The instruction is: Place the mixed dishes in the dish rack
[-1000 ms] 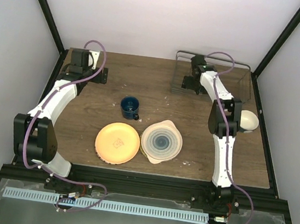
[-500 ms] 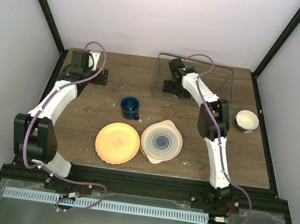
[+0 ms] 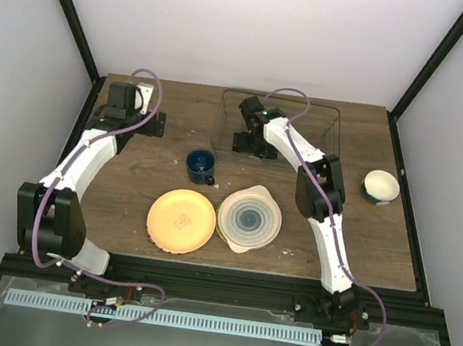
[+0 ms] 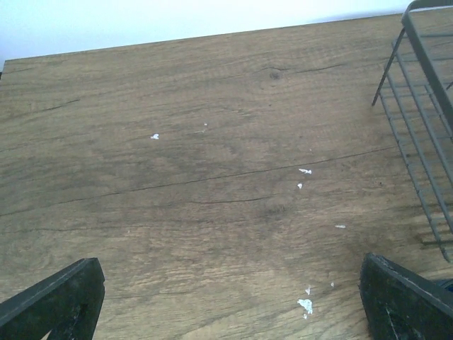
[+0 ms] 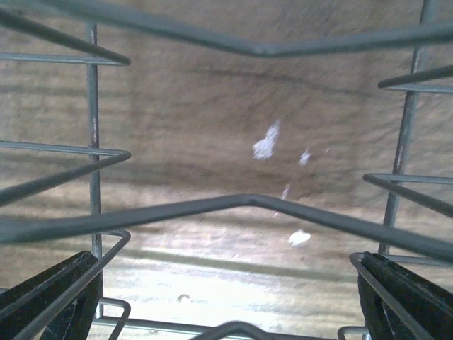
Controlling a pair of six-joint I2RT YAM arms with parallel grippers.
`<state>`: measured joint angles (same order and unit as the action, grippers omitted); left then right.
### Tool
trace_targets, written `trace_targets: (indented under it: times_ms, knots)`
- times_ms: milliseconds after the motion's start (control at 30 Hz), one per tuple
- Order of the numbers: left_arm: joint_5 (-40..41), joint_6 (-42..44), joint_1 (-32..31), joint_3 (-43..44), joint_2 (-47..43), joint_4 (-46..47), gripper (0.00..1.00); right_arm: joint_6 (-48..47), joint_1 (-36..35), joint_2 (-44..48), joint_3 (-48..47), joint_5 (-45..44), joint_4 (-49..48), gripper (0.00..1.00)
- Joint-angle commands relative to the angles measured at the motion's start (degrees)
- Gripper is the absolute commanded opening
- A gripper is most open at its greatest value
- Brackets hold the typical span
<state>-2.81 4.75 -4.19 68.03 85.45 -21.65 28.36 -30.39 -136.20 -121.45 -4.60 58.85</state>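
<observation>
The dish rack [image 3: 325,110], a dark wire basket, stands at the back middle of the table. My right gripper [image 3: 249,141] reaches down into its left end, jaws wide open, with rack wires [image 5: 248,202] crossing between the fingertips [image 5: 49,297]. An orange-yellow plate [image 3: 181,221] and a cream ringed plate [image 3: 248,218] lie side by side near the front. The dark blue mug [image 3: 201,166] stands behind them. A small white-and-blue bowl [image 3: 380,187] sits at the right. My left gripper [image 3: 158,121] hovers open at the back left over bare wood, the rack's corner [image 4: 417,134] to its right.
Black frame posts and white walls close in the table [image 3: 146,170] on three sides. The table's dark border runs along the left, right and front edges. White specks [image 4: 304,306] dot the wood.
The dish rack has slid left along the back of the table together with my right gripper, uncovering the bowl at the right. The left arm has barely shifted.
</observation>
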Motion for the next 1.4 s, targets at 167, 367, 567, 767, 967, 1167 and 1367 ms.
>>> trace_targets:
  times_ms: [167, 367, 567, 767, 967, 1167, 1367]
  knots:
    - [-0.58, 0.67, -0.32, -0.79, -2.38, -0.59, 1.0, 1.39, -3.69, 3.04, 2.97, 2.29, 2.16, 1.0]
    - [-1.13, 0.43, -0.29, -0.6, -1.96, -0.32, 1.0, 1.6, -3.8, 4.11, 4.11, 0.3, 1.73, 1.0]
    - [-1.24, 0.21, -0.3, -0.71, -1.95, -0.23, 1.0, 1.62, -3.8, 4.1, 2.38, -0.21, 2.84, 1.0]
    - [-0.94, 0.17, -0.29, -0.71, -1.86, -0.3, 1.0, 0.91, -3.8, 3.78, -0.83, -1.94, 3.75, 1.0]
    - [-1.69, 0.26, -0.81, 0.54, -1.05, -3.41, 1.0, -0.27, -3.8, 3.43, -6.29, -3.55, 7.31, 1.0]
    - [-1.31, -1.39, -3.6, -1.14, -1.77, -8.22, 1.0, -1.08, -3.79, 5.25, -6.96, -5.24, 9.35, 1.0]
    - [-4.86, -3.48, -5.51, -1.99, -0.85, -12.47, 1.0, -3.45, -3.79, 9.97, -6.43, -7.95, 8.3, 1.0]
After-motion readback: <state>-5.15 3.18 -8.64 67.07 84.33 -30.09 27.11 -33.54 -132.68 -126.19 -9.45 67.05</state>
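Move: Right hand: open fingers down among the rack's wires near its near-left part, with the rack's middle about 8 cm ahead and 7 cm right, roughly level with the fingers. The blue mug stands some 17 cm left and 8 cm back; the ringed plate lies about 23 cm straight back. Left hand: the mug is about 13 cm right, 6 cm back and 16 cm below; the yellow plate is some 12 cm right and 24 cm back. With its open fingers still in the wires, the right hand drags the rack back towards the base and a little left, about 3 cm, pauses, then lifts some 5 cm so the fingers come free above the wires. Late on, the left hand, open, sets off back, right and down towards the mug, about 5 cm, its fingers tipping down roughly 10 degrees. ##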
